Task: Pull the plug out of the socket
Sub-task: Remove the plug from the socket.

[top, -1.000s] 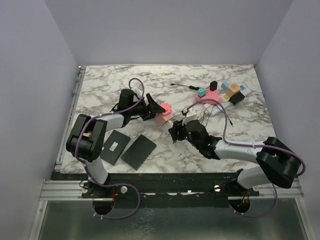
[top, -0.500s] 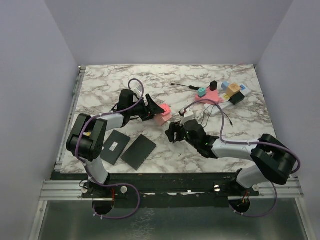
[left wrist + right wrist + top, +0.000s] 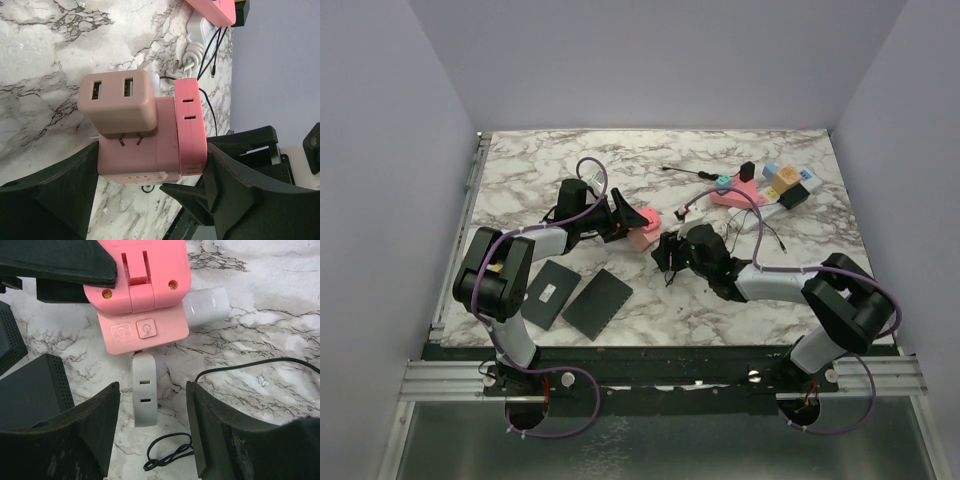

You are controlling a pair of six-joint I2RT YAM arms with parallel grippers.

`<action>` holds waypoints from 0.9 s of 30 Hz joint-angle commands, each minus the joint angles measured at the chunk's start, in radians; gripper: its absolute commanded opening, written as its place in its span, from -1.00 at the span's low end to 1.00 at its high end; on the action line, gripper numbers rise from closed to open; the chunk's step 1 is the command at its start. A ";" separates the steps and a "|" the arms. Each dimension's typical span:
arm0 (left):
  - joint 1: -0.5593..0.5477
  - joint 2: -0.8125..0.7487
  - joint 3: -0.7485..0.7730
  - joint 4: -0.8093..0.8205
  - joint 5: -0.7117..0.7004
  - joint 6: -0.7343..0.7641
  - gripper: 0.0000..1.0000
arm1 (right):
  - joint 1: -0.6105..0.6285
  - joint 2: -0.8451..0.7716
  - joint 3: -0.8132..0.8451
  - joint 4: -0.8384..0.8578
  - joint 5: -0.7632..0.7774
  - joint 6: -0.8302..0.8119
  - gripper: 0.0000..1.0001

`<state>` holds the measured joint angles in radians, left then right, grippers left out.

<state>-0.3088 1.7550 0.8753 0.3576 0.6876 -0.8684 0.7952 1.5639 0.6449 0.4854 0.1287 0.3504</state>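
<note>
My left gripper (image 3: 152, 161) is shut on a pink cube socket (image 3: 150, 145), one finger pressed on each side; in the top view it holds the pink cube socket (image 3: 645, 228) just above the marble. A pale pink USB charger (image 3: 117, 102) sits plugged into one face. From the opposite face a flat white plug (image 3: 145, 390) sticks out of the pink cube socket (image 3: 140, 295). My right gripper (image 3: 153, 410) is open and straddles this plug, with a gap on each side. In the top view the right gripper (image 3: 670, 255) is right next to the cube.
A translucent white cylinder (image 3: 205, 305) juts from the cube's side. A coiled black cable (image 3: 170, 455) lies under my right fingers. Two black pads (image 3: 598, 302) lie near the left arm. A white power strip (image 3: 757, 217) with coloured blocks (image 3: 785, 180) lies at the back right.
My right gripper has moved up and left, closer to the pink cube, and now has the white plug between its fingers. The left arm and cube have stayed put.
</note>
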 commanded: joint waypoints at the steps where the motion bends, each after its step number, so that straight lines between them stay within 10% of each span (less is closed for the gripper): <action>1: 0.000 0.005 0.040 0.041 0.038 0.010 -0.32 | -0.008 0.050 0.038 0.020 -0.084 -0.022 0.18; 27: 0.002 -0.002 0.015 0.038 -0.023 0.009 -0.41 | -0.003 0.140 0.145 -0.074 -0.109 0.121 -0.98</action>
<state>-0.3027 1.7664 0.8768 0.3573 0.6827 -0.8619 0.7799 1.6928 0.7441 0.4423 0.0208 0.4095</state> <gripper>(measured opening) 0.774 0.239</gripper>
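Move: Just left of the right hand and slightly ahead, about 2 cm to the left, 1 cm farther out and 2 cm lower, the white plug hangs from the pink socket between the open fingers' line. The socket's body is some 5 cm ahead, 4 cm left and 3 cm above that hand; the black cable lies on the table about 5 cm back, 1 cm right and 9 cm down. From the left hand, the plug is roughly 5 cm back, 3 cm right, 5 cm below. Sinking and shifting left about 2 cm each, the right hand brings its open fingers down around the white plug, then, while still easing left, closes them until they pinch its two sides, tipping roughly 5 degrees down. The left hand keeps its hold on the pink socket, nearly still. ##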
